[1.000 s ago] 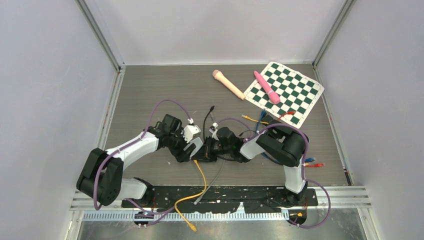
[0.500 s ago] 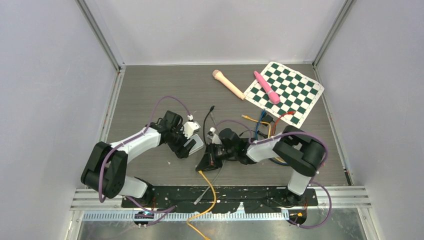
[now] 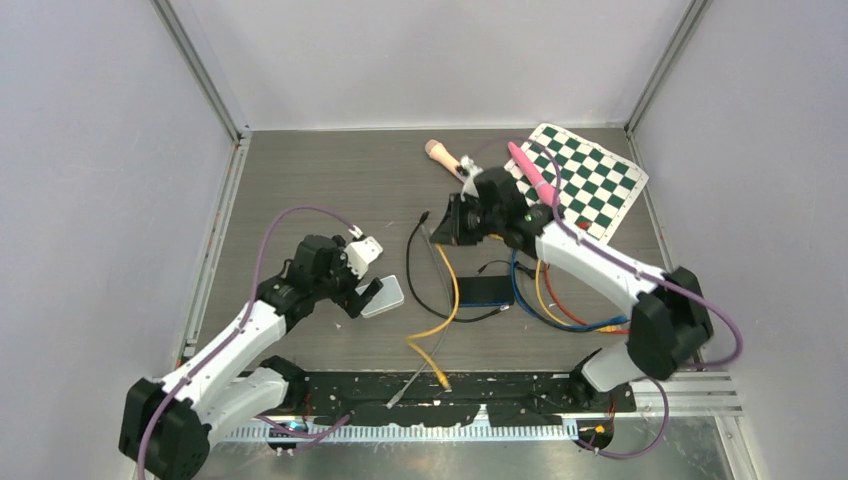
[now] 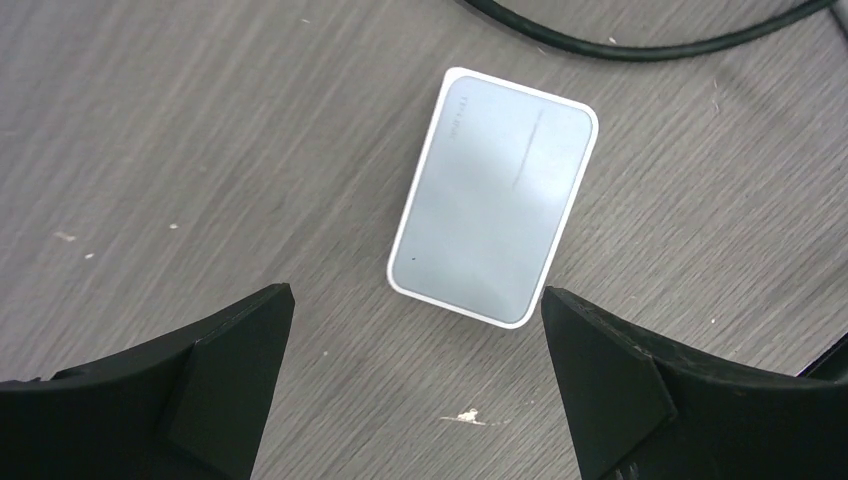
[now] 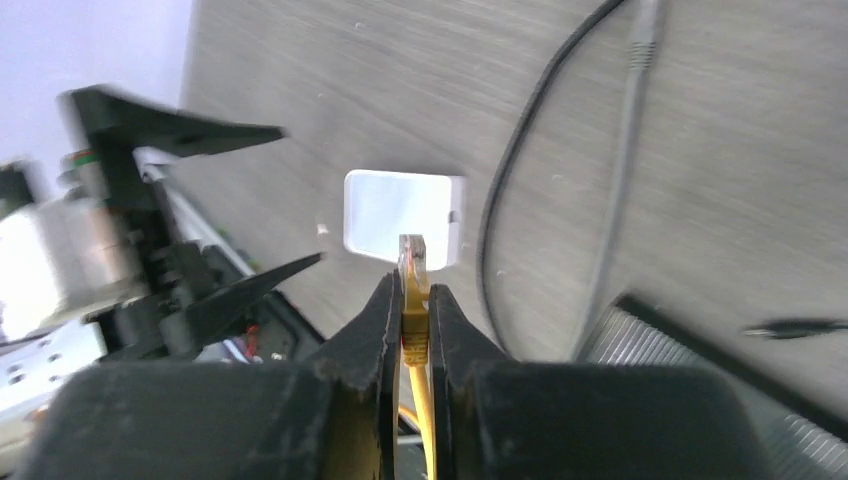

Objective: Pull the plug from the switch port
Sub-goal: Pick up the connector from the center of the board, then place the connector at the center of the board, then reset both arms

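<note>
The white switch (image 4: 495,210) lies flat on the grey table, free of any cable, also visible as the switch (image 3: 386,296) from above and the switch (image 5: 402,216) in the right wrist view. My left gripper (image 4: 415,293) hovers just short of it, open, with nothing between the fingers. My right gripper (image 5: 413,300) is shut on the yellow plug (image 5: 413,262), held in the air well away from the switch. From above, the right gripper (image 3: 452,227) is at the table's middle back, and the yellow cable (image 3: 452,290) trails from it toward the near edge.
A black box (image 3: 485,290) lies among black, grey, blue and orange cables (image 3: 545,305) right of the switch. At the back right sit a green checkered mat (image 3: 585,180), a pink rod (image 3: 533,172) and a beige rod (image 3: 452,163).
The right gripper pulled the yellow plug out of the switch and carried it toward the back. The left gripper let go of the switch, opened wide and rose.
</note>
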Tool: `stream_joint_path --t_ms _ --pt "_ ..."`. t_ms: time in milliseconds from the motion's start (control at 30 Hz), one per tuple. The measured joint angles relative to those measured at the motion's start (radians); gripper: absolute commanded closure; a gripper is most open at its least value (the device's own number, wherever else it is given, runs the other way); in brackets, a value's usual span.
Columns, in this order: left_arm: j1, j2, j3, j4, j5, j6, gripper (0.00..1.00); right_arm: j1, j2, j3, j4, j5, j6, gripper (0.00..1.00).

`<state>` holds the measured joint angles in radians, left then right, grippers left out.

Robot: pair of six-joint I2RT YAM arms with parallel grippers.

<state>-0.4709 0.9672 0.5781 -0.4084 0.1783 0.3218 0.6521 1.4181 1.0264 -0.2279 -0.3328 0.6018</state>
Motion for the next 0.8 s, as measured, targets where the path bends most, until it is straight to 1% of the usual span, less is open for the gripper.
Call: stream_joint_path --t_ms 33,67,133,167,200,233,267,300,333,367,433,500,600,733,800 --pt "0.0 -0.028 -0.002 0.003 -0.009 -0.01 0.0 -0.019 0.055 0.096 -0.073 0.011 -0.05 0.95" --pt "0.0 -0.063 -0.007 0.01 -0.02 -0.03 0.0 -0.027 0.101 0.159 -0.101 0.016 -0.084 0.95" --pt "0.0 -0.142 -0.024 0.039 -0.05 -0.078 0.0 -0.041 0.233 0.333 -0.185 0.04 -0.163 0.86" --pt "0.0 -0.187 -0.04 0.066 -0.078 -0.115 0.0 -0.044 0.293 0.41 -0.219 0.05 -0.193 0.74" --pt "0.0 -0.231 -0.055 0.089 -0.112 -0.164 0.0 -0.047 0.367 0.494 -0.255 0.055 -0.222 0.67" --pt "0.0 -0.27 -0.067 0.103 -0.154 -0.22 0.0 -0.048 0.428 0.557 -0.275 0.059 -0.245 0.56" --pt "0.0 -0.294 -0.071 0.105 -0.188 -0.267 0.0 -0.05 0.488 0.615 -0.303 0.065 -0.263 0.51" --pt "0.0 -0.322 -0.072 0.098 -0.234 -0.331 0.0 -0.051 0.544 0.666 -0.333 0.073 -0.28 0.44" --pt "0.0 -0.334 -0.071 0.092 -0.257 -0.375 0.0 -0.052 0.593 0.703 -0.359 0.08 -0.294 0.41" --pt "0.0 -0.347 -0.06 0.061 -0.275 -0.425 0.01 -0.052 0.625 0.718 -0.38 0.091 -0.304 0.3" --pt "0.001 -0.358 -0.034 0.014 -0.288 -0.502 0.0 -0.053 0.645 0.709 -0.423 0.11 -0.316 0.24" --pt "0.001 -0.364 -0.017 -0.009 -0.297 -0.578 0.0 -0.054 0.62 0.665 -0.44 0.131 -0.332 0.21" --pt "0.0 -0.364 -0.008 -0.048 -0.336 -0.71 0.0 -0.054 0.507 0.577 -0.446 0.167 -0.347 0.21" --pt "0.0 -0.352 -0.006 -0.113 -0.417 -0.845 0.0 -0.066 0.22 0.415 -0.41 0.283 -0.355 0.2" --pt "0.0 -0.343 0.0 -0.155 -0.46 -0.893 0.0 -0.084 0.015 0.278 -0.351 0.368 -0.344 0.2"
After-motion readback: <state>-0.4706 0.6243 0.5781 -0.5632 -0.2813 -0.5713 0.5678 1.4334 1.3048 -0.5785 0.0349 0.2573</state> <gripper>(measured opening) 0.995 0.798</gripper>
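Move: The yellow cable's plug is already pinched in the right hand; the bare table it goes to lies about 13 cm ahead, 5 cm left and 17 cm below that hand. The black cable's tip lies 2 cm to the right of that spot; from the hand, the white box sits 5 cm back and 12 cm left, the black switch 3 cm back and 9 cm right. From the left hand the spot is some 17 cm ahead, 10 cm right, 9 cm below. The yellow cable's plug, still gripped at first, is swung forward about 12 cm and lowered towards the black cable's tip; the right fingers open wide and let go, then the empty hand lifts some 12 cm, going right and a little back. The open left hand rises from the white box, drifts left, turns roughly 50 degrees counter-clockwise and sinks slightly. ##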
